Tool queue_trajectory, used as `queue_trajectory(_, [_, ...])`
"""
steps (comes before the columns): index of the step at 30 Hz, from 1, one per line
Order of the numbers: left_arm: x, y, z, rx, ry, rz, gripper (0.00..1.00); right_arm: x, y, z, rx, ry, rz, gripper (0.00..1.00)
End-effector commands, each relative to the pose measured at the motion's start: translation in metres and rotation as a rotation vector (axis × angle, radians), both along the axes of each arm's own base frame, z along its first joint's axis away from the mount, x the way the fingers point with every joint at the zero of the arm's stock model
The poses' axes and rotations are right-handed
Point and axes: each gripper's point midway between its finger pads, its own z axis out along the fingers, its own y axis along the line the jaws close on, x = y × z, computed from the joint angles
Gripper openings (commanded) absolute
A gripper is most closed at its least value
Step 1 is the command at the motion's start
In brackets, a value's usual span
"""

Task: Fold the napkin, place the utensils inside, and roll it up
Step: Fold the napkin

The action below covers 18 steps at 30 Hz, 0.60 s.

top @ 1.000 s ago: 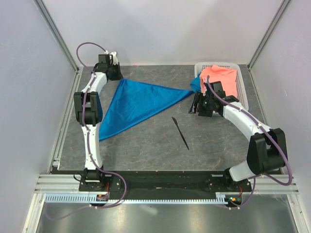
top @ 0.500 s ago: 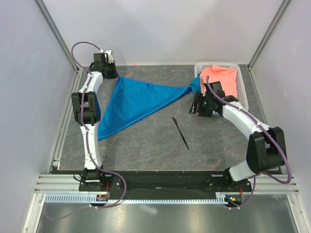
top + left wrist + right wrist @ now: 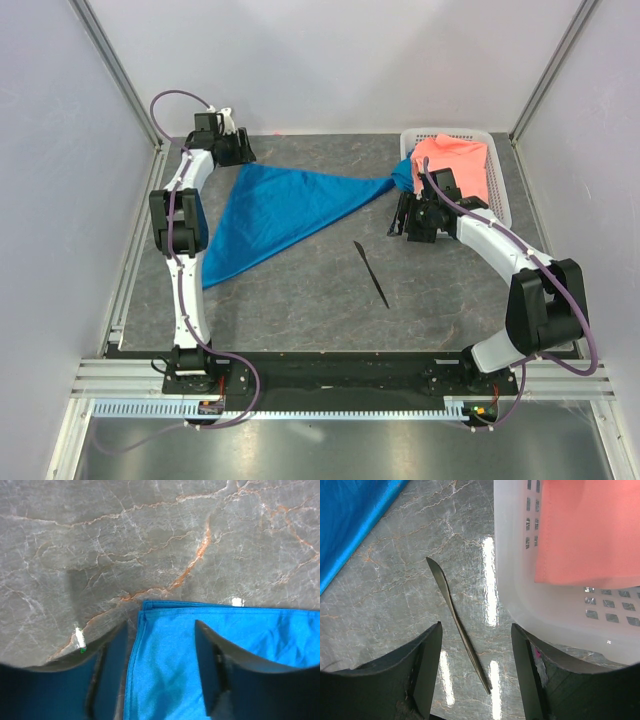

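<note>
The blue napkin (image 3: 280, 210) lies flat on the table, folded into a triangle. Its far-left corner (image 3: 165, 655) sits between the fingers of my left gripper (image 3: 238, 152) (image 3: 160, 630), whose jaws stand open and apart from the cloth. The black knife-like utensil (image 3: 371, 273) (image 3: 455, 612) lies on the bare table right of the napkin. My right gripper (image 3: 405, 222) (image 3: 476, 627) hovers open between the utensil and the basket, holding nothing. In the right wrist view the utensil shows between its fingers, down on the table.
A white perforated basket (image 3: 500, 195) (image 3: 520, 595) stands at the back right with a salmon-pink cloth (image 3: 455, 160) (image 3: 590, 530) in it. A blue scrap (image 3: 403, 175) peeks out beside the pink cloth. Enclosure walls stand left, right and behind.
My left gripper drew the napkin's corner toward the far left, then opened and let it go. The right arm and the utensil have not moved.
</note>
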Motion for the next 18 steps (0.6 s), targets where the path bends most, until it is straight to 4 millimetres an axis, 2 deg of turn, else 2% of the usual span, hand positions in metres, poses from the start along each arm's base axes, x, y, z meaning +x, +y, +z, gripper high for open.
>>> queue_trajectory(1, [0.012,-0.003,0.041,-0.011,-0.09,-0.009,0.73,0.01,0.0,0.007,0.001,-0.036,-0.014,0.66])
queue_trajectory(4, [0.012,0.001,0.051,0.009,-0.105,0.012,0.91,0.009,-0.003,0.009,-0.006,-0.047,-0.018,0.66])
queue_trajectory(5, [0.011,0.002,0.064,0.017,-0.124,0.017,0.92,0.007,-0.005,0.011,-0.01,-0.05,-0.021,0.66])
queue_trajectory(7, [0.008,0.003,0.069,0.033,-0.126,0.036,0.93,0.006,-0.007,0.013,-0.023,-0.06,-0.027,0.66])
queue_trajectory(8, [0.006,0.004,0.083,0.037,-0.144,0.042,0.93,0.005,-0.009,0.013,-0.028,-0.066,-0.031,0.66])
queue_trajectory(10, [-0.001,-0.003,0.086,0.038,-0.138,0.042,0.94,0.004,-0.011,0.014,-0.037,-0.07,-0.037,0.66])
queue_trajectory(11, [-0.004,-0.003,0.1,0.041,-0.156,0.046,0.94,0.004,-0.012,0.013,-0.039,-0.071,-0.037,0.66])
queue_trajectory(13, [-0.017,-0.034,0.097,0.05,-0.142,0.008,0.94,0.003,-0.009,0.015,-0.033,-0.076,-0.029,0.66])
queue_trajectory(14, [-0.02,-0.042,0.1,0.051,-0.15,0.002,0.94,0.003,-0.007,0.016,-0.029,-0.083,-0.027,0.66])
queue_trajectory(15, [-0.031,-0.05,0.102,0.047,-0.143,-0.001,0.94,0.002,-0.005,0.017,-0.028,-0.088,-0.022,0.66])
queue_trajectory(16, [-0.038,-0.068,0.105,0.015,-0.14,-0.009,0.94,0.0,-0.001,0.016,-0.034,-0.095,-0.012,0.66])
queue_trajectory(18, [-0.056,-0.086,0.107,-0.039,-0.129,-0.024,0.94,-0.008,0.008,0.01,-0.053,-0.092,0.018,0.66])
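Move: The napkin's doubled far-left corner, already freed, lies about 1 cm ahead, 1 cm left and 2 cm below the left hand. From that hand, the napkin's near corner is roughly 37 cm back and 11 cm left, and its right corner some 7 cm back and 41 cm right. From the idle right hand, the doubled corner is about 30 cm ahead, 42 cm left and 8 cm lower. The left gripper spreads wide over the released corner, then lifts about 5 cm, easing back and right. ##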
